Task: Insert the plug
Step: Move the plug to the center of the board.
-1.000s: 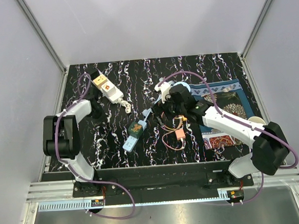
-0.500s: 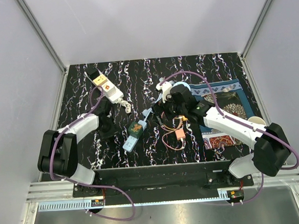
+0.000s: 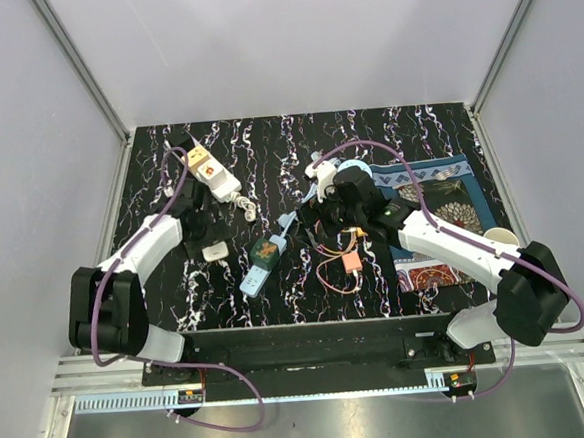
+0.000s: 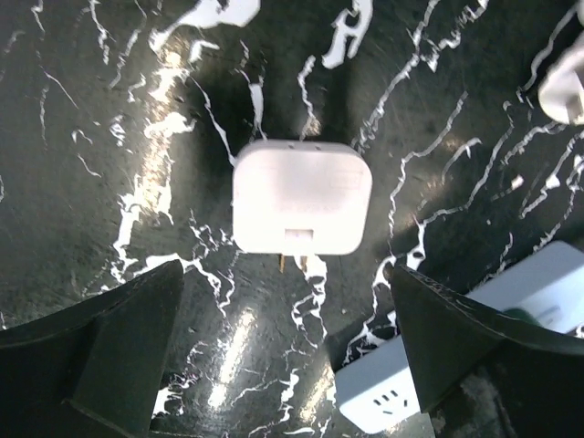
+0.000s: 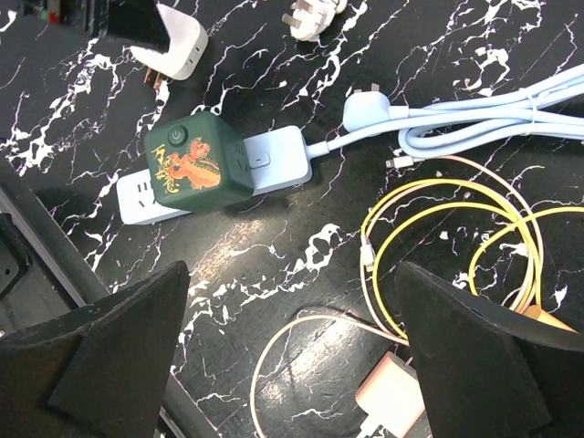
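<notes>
A white square plug [image 4: 302, 197] lies flat on the black marble table [image 3: 267, 151], its prongs pointing toward my left gripper [image 4: 287, 306]. That gripper is open just behind the plug and is not touching it. In the top view the plug [image 3: 214, 251] lies just in front of the left gripper [image 3: 200, 223]. The pale blue power strip [image 3: 258, 273] carries a green cube adapter [image 5: 196, 173]; its free socket end [image 4: 391, 400] lies by my right-hand finger. My right gripper [image 5: 290, 301] hangs open and empty over the cables.
A white power strip [image 3: 208, 170] with yellow adapters lies at the back left, with a white three-pin plug [image 3: 246, 208] beside it. Yellow cables [image 5: 438, 228] and a pink charger [image 5: 401, 397] lie under the right gripper. A patterned mat [image 3: 451, 198] is on the right.
My left gripper carried the white plug toward the table's front, opened and let it go, then drew back a little. The right arm has stayed still.
</notes>
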### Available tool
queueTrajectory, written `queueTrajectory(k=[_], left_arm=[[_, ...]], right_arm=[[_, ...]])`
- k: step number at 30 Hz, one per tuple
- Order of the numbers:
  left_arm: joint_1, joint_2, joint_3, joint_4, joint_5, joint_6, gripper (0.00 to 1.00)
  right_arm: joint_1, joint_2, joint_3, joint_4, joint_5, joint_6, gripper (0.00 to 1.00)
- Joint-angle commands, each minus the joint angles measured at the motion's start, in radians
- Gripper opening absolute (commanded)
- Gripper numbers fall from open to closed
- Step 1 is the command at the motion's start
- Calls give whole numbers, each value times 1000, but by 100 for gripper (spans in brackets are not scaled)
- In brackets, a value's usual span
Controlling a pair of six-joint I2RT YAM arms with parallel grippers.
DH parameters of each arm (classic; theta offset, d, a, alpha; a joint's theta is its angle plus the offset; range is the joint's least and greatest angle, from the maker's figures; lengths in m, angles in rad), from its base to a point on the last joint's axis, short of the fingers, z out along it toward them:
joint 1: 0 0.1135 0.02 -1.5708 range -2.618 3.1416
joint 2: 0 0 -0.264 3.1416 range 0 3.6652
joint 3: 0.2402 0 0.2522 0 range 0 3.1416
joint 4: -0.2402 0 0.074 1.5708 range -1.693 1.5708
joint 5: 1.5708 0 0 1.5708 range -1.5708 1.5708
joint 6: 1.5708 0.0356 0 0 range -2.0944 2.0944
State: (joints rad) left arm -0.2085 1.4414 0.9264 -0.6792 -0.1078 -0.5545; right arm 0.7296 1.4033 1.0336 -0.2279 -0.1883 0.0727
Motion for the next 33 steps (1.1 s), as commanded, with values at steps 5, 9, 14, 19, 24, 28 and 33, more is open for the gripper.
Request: queueTrajectory(k=[5, 9, 14, 19, 24, 28, 33], left_arm=[[38, 112, 28, 89, 43, 8, 99], [38, 134, 6, 118, 83, -22, 99], [17, 122, -27, 167, 155, -50, 99], [-64, 114, -50, 219, 217, -114, 98], [-123, 21, -74, 233, 221, -177, 98], [-120, -56, -58, 178, 94, -128, 98], [-51, -29, 0, 132, -20, 86, 93]], right_arm=[[16, -49, -7, 47, -16, -7, 100], [17, -47, -7, 45, -13, -11, 100], [16, -35, -3, 47, -20, -13, 100], [16, -24, 0, 42, -26, -16, 100], [17, -21, 3, 42, -46, -19, 100], [17, -23, 0, 42, -51, -27, 100], [19, -32, -1, 42, -62, -28, 100]])
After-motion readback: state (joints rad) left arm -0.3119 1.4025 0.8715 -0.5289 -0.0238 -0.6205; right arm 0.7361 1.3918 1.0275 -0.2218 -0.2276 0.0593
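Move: The plug lies almost under the left hand's open fingers, about 1 cm ahead, 1 cm to the right and some 5 cm down, its prongs towards the robot. The green cube on the blue strip stands roughly 11 cm right and 1 cm back; the white cord's plug lies about 9 cm ahead and 9 cm right. From the right hand, the plug is roughly 22 cm to the left, level fore and aft, 16 cm lower. With its fingers kept wide open, the left hand edges about 1 cm forward and left, dips nearly 4 cm to the plug's level, then sweeps some 8 cm to the right towards the blue strip, tilting so that its left side drops a little over 10 degrees. It then lifts about 4 cm, swinging back left by 2 cm or so, and ends clear above the table, slightly right of the plug, with the fingers still open and their tips tipping a little forward. ##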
